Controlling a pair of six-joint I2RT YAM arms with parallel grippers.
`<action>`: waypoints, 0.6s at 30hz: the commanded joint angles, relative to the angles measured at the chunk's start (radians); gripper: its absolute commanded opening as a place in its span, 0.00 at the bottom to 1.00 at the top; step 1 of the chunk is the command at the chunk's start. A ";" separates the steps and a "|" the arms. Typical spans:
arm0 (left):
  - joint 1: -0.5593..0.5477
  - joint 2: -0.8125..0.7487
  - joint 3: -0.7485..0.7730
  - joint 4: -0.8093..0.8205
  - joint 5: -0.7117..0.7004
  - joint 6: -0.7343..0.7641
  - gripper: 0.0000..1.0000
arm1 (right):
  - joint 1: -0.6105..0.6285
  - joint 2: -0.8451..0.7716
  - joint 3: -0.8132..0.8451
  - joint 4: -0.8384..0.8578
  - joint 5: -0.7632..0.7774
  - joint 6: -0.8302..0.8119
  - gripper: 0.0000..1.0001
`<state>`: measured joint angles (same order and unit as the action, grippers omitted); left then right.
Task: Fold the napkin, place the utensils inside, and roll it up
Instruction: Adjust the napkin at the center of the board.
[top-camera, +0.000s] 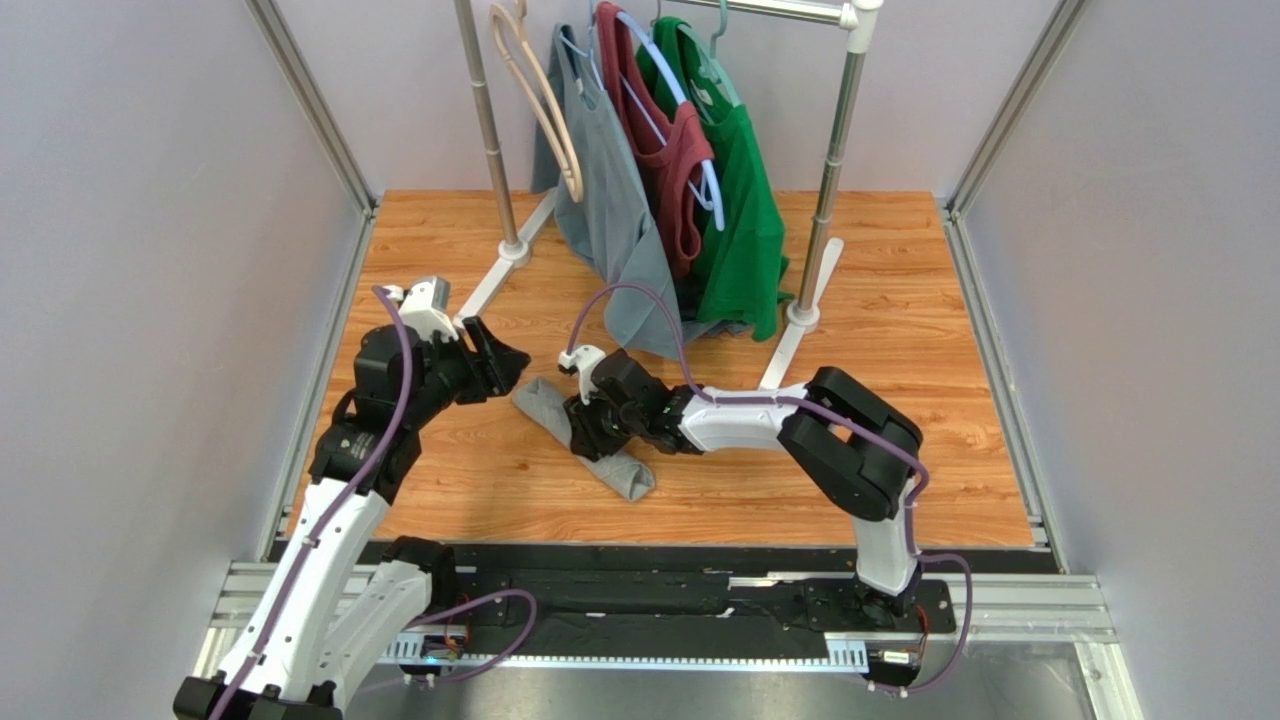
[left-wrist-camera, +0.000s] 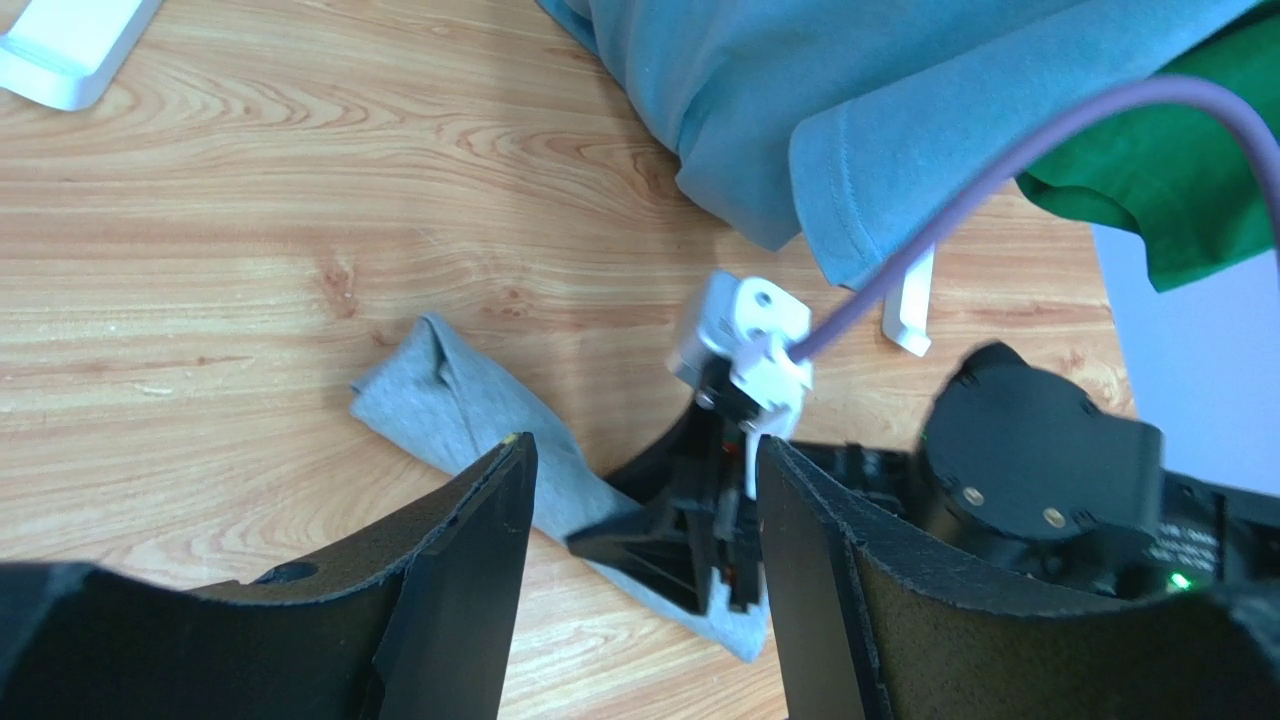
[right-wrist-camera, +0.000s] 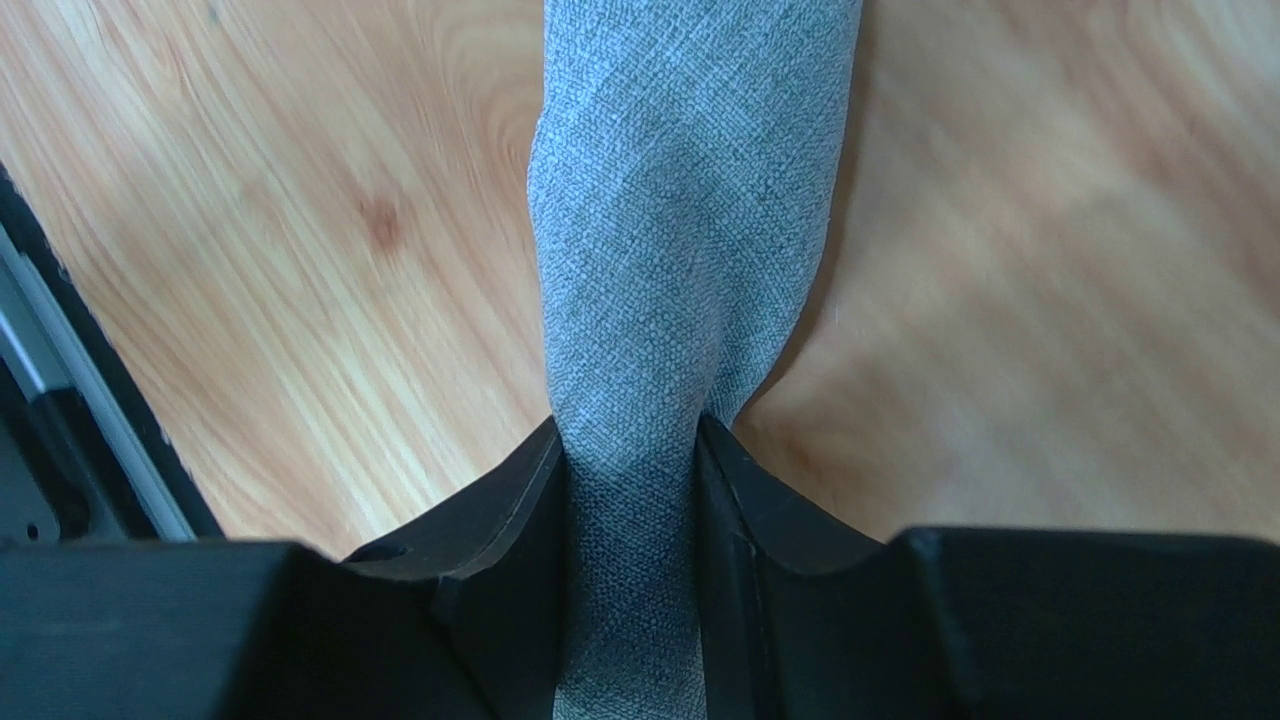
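The napkin (top-camera: 544, 411) lies on the wooden table as a narrow grey roll, slanting from upper left to lower right. My right gripper (top-camera: 597, 435) comes in from the right and is shut across the middle of the roll. In the right wrist view the cloth (right-wrist-camera: 691, 195) is pinched between both fingers of the right gripper (right-wrist-camera: 631, 435). My left gripper (top-camera: 505, 362) hovers open just beyond the roll's upper-left end, touching nothing. In the left wrist view the napkin (left-wrist-camera: 451, 398) lies beyond the left gripper's (left-wrist-camera: 643, 450) spread fingers. The utensils are hidden.
A clothes rack stands at the back with a grey shirt (top-camera: 609, 195), a maroon top (top-camera: 672, 143) and a green shirt (top-camera: 747, 203) on hangers. Its white feet (top-camera: 504, 270) (top-camera: 789, 353) rest on the table. Enclosure walls stand on both sides.
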<state>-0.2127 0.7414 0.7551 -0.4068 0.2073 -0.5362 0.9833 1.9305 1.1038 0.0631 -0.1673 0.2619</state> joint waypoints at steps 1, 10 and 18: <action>0.010 -0.036 0.047 -0.053 0.020 0.045 0.64 | 0.002 0.077 0.099 -0.019 0.018 -0.004 0.35; 0.012 -0.080 0.062 -0.079 0.038 0.090 0.65 | -0.014 0.223 0.315 -0.037 -0.061 0.003 0.36; 0.013 -0.100 0.066 -0.098 0.041 0.096 0.65 | -0.040 0.324 0.433 -0.049 -0.149 0.056 0.36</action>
<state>-0.2081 0.6590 0.7807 -0.4965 0.2340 -0.4614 0.9607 2.2063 1.4876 0.0345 -0.2661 0.2840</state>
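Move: My right hand has the rolled napkin pinched around its middle, right at the fingers. The bare board it is headed for, by the napkin's left end, lies about 5 cm ahead and 9 cm to the left. From this hand, the near end of the rack's left foot is some 18 cm ahead and 18 cm left; the blue shirt's hem is roughly 13 cm ahead and 8 cm right. From my left hand, the napkin's middle is about 13 cm right, 3 cm back and 21 cm below. Keeping the napkin pinched, I drag it low over the board with my right hand, about 8 cm left and 5 cm forward, in a steady sweep towards the spot where its left end lay; my grip doesn't change and the wrist tilts only slightly. My left hand, open and empty, draws back about 2 cm and rises a little, clear above the napkin. ##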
